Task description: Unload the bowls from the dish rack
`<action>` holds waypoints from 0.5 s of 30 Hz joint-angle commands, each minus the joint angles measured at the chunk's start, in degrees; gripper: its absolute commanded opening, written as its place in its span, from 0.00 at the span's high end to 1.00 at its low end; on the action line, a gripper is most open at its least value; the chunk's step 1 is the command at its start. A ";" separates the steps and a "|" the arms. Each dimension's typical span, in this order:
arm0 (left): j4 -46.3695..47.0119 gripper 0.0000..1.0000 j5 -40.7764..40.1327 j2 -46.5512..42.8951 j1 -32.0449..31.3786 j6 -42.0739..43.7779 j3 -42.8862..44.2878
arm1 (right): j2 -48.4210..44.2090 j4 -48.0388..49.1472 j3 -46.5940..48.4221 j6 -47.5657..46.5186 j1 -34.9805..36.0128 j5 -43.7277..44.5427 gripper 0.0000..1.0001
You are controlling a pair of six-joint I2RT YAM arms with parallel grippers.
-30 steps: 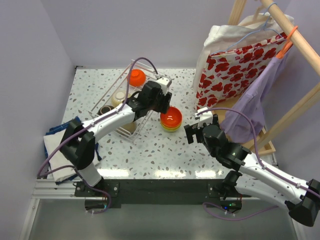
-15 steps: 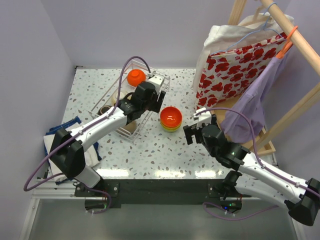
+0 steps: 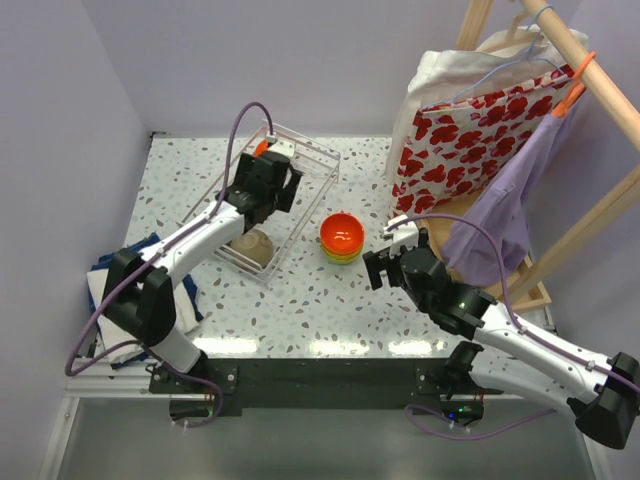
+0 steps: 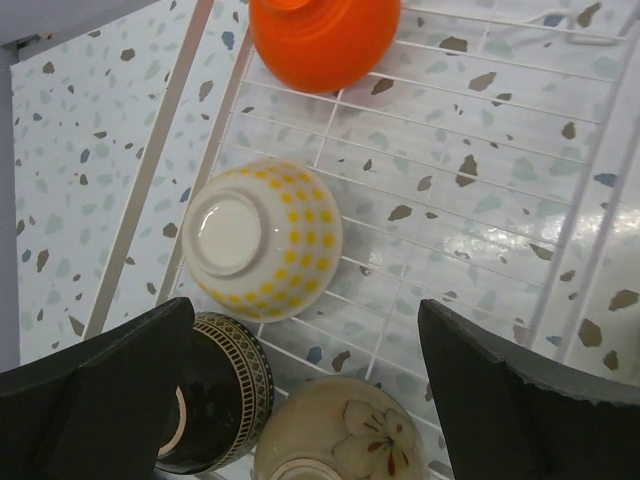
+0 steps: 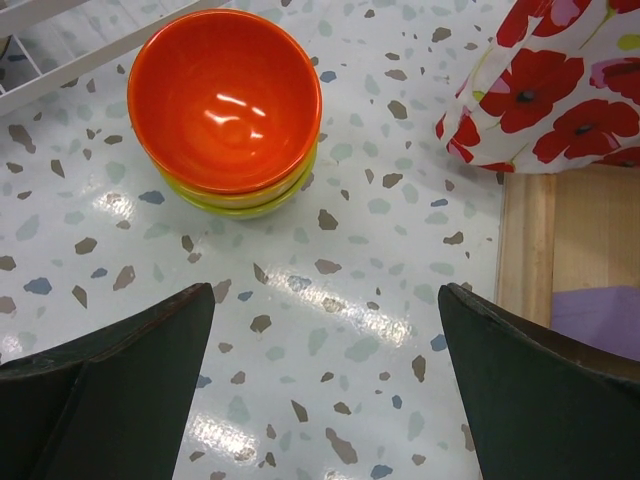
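The white wire dish rack (image 3: 322, 160) stands at the back left of the table. My left gripper (image 3: 266, 186) hangs open over it, holding nothing. In the left wrist view, the left gripper (image 4: 305, 310) looks down on upside-down bowls: an orange-red bowl (image 4: 325, 40), a cream bowl with yellow dots (image 4: 262, 240), a dark brown bowl (image 4: 215, 390) and a tan flowered bowl (image 4: 340, 430). Right of the rack sits a stack of three bowls (image 3: 342, 237): orange-red bowl (image 5: 225, 100) on top, lime green bowl (image 5: 240, 207) at the bottom. My right gripper (image 5: 325, 295) is open and empty, just near of the stack.
A red-flowered bag (image 3: 460, 130) and hanging clothes on a wooden clothes rack (image 3: 590, 215) fill the right side; its wooden base (image 5: 525, 250) lies close to my right gripper. Folded blue and white cloths (image 3: 110, 280) lie at the left edge.
My left gripper opened, leaving the orange-red bowl on the stack, and swung back left over the dish rack. The right arm barely moved.
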 commanded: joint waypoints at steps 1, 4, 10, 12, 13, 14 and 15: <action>-2.15 0.00 -5.01 5.26 0.88 2.39 4.54 | 0.22 3.55 0.50 0.35 0.04 -0.41 0.01; -3.39 0.00 -7.65 9.05 0.79 2.74 7.01 | 0.57 3.64 0.24 0.35 -0.05 -0.50 0.01; -3.48 0.00 -14.07 15.47 0.88 6.25 11.48 | 0.13 4.43 -0.64 0.53 0.04 -0.50 0.01; -3.56 0.00 -15.56 17.49 0.97 7.40 12.63 | -0.22 4.60 -0.90 0.44 -0.05 -0.41 0.01; -3.65 0.00 -15.92 18.20 0.97 7.83 13.77 | -0.22 4.60 -0.99 0.35 -0.05 -0.41 0.01; -3.83 0.00 -16.09 18.90 0.88 8.62 14.39 | -0.22 4.60 -0.99 0.35 0.04 -0.50 0.01; -4.18 0.00 -16.97 20.47 0.88 9.07 14.92 | -0.22 4.60 -1.08 0.26 0.04 -0.41 0.01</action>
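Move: The dotted bowl lies some 5 cm ahead of the left hand, 5 cm to its left and 12 cm below. At about that depth, the orange bowl is roughly 16 cm ahead and 2 cm right, the black bowl about 2 cm back and 12 cm left, and the flower bowl 8 cm back and 4 cm left. From the right hand, the dotted bowl is some 18 cm ahead and 34 cm left. Heading down onto the dotted bowl in the rack, the left hand sinks about 6 cm while reaching roughly 4 cm forward and edging left, the reach going on as the descent eases. The wrist rolls nearly 20 degrees, its left side rising, and tips slightly farther down; the fingers stay wide open and still clear of the bowl. ##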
